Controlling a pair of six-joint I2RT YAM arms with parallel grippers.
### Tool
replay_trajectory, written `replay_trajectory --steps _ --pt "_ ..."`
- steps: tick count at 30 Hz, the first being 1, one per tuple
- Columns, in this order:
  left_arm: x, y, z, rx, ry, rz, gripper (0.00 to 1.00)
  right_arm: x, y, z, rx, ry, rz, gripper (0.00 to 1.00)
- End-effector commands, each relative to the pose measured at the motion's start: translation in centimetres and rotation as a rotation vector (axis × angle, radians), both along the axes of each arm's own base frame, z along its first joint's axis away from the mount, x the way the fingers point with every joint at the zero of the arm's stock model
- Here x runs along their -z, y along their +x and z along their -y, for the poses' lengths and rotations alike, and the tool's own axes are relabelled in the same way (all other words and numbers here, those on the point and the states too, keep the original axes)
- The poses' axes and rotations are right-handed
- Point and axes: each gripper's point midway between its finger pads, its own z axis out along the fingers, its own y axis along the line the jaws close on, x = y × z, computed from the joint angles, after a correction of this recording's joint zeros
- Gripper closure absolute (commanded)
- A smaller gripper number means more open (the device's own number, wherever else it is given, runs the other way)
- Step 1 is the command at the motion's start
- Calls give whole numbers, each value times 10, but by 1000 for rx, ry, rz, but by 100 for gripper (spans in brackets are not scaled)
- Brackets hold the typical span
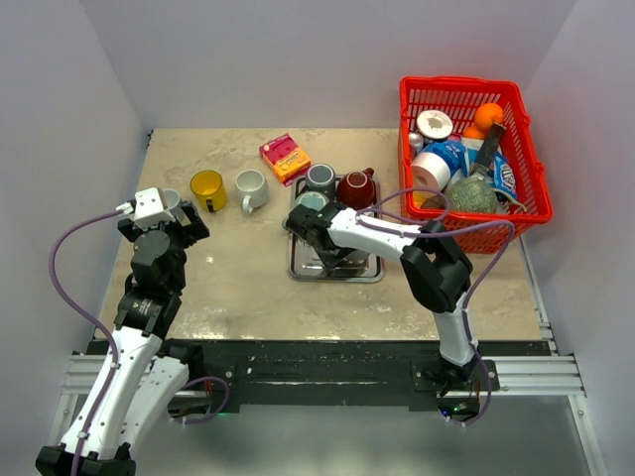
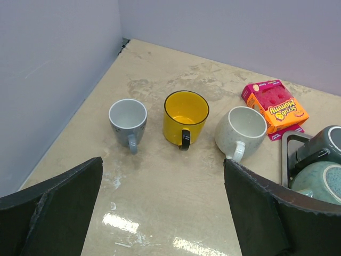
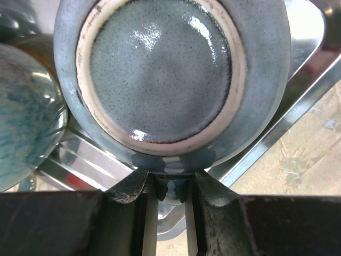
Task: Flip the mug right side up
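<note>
A blue-grey mug (image 3: pixel 160 69) stands upside down in the metal tray (image 1: pixel 332 279), its glazed base facing the right wrist camera. My right gripper (image 3: pixel 170 194) is shut on the mug's handle (image 3: pixel 171 186), which sits between the two fingers. In the top view the right gripper (image 1: pixel 322 238) is low over the tray and hides most of this mug. My left gripper (image 2: pixel 162 213) is open and empty above bare table at the left (image 1: pixel 184 220).
A grey mug (image 2: pixel 128 117), a yellow mug (image 2: pixel 185 114) and a white mug (image 2: pixel 241 128) stand upright in a row. A pink-orange sponge box (image 1: pixel 285 158) lies behind. Dark grey (image 1: pixel 319 178), red (image 1: pixel 355 188) and teal (image 1: pixel 311 203) mugs crowd the tray's back. A red basket (image 1: pixel 466 84) stands far right.
</note>
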Motion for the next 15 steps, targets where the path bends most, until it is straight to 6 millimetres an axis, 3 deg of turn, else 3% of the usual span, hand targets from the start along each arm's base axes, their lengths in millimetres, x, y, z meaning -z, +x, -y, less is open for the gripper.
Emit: replay_trajectory --steps 1,4,7,10,11,12,13,14,15 --pt "-13 -1 -6 -27 -6 47 1 -49 35 -10 235 202 242 100" --pt "-13 -1 -3 -15 -9 49 1 -60 42 -18 110 205 293 100" --pt "-12 0 0 6 -10 44 1 -88 47 -31 -38 241 388 100" --pt "-11 3 8 48 -14 39 1 -106 39 -40 -224 283 462 100" --pt "-10 5 14 84 -18 34 1 -127 34 -39 -305 289 507 100" --pt "-10 6 18 107 -23 36 1 -144 33 -55 -377 376 556 100" --pt "-11 7 23 132 -28 37 1 -134 23 -54 -446 369 545 100" --pt "-10 9 35 196 -38 33 1 -153 15 -50 -493 385 581 100" --pt "-9 11 42 230 -46 27 1 -169 11 -59 -560 437 629 100"
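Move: Pinched by its handle in the right fingers, the upside-down grey mug has its middle about 5 cm ahead and 3 cm right of this hand, about level with it. The teal mug stands some 11 cm ahead and 8 cm left, the dark red mug 15 cm ahead and 4 cm right. The white mug already set upright is 15 cm ahead, 23 cm left. From the left hand the grey mug is about 43 cm right, 7 cm ahead and 22 cm below. Lifting the grey mug by its handle, the right hand keeps its pinch and climbs about 8 cm from the tray, quickening as it goes and drifting nearly 3 cm left. The wrist swings some 30 degrees, bringing the fingers from steeply down to pointing forward and down and tipping the mug's mouth forward-left. Late on, the open left gripper starts turning right. ##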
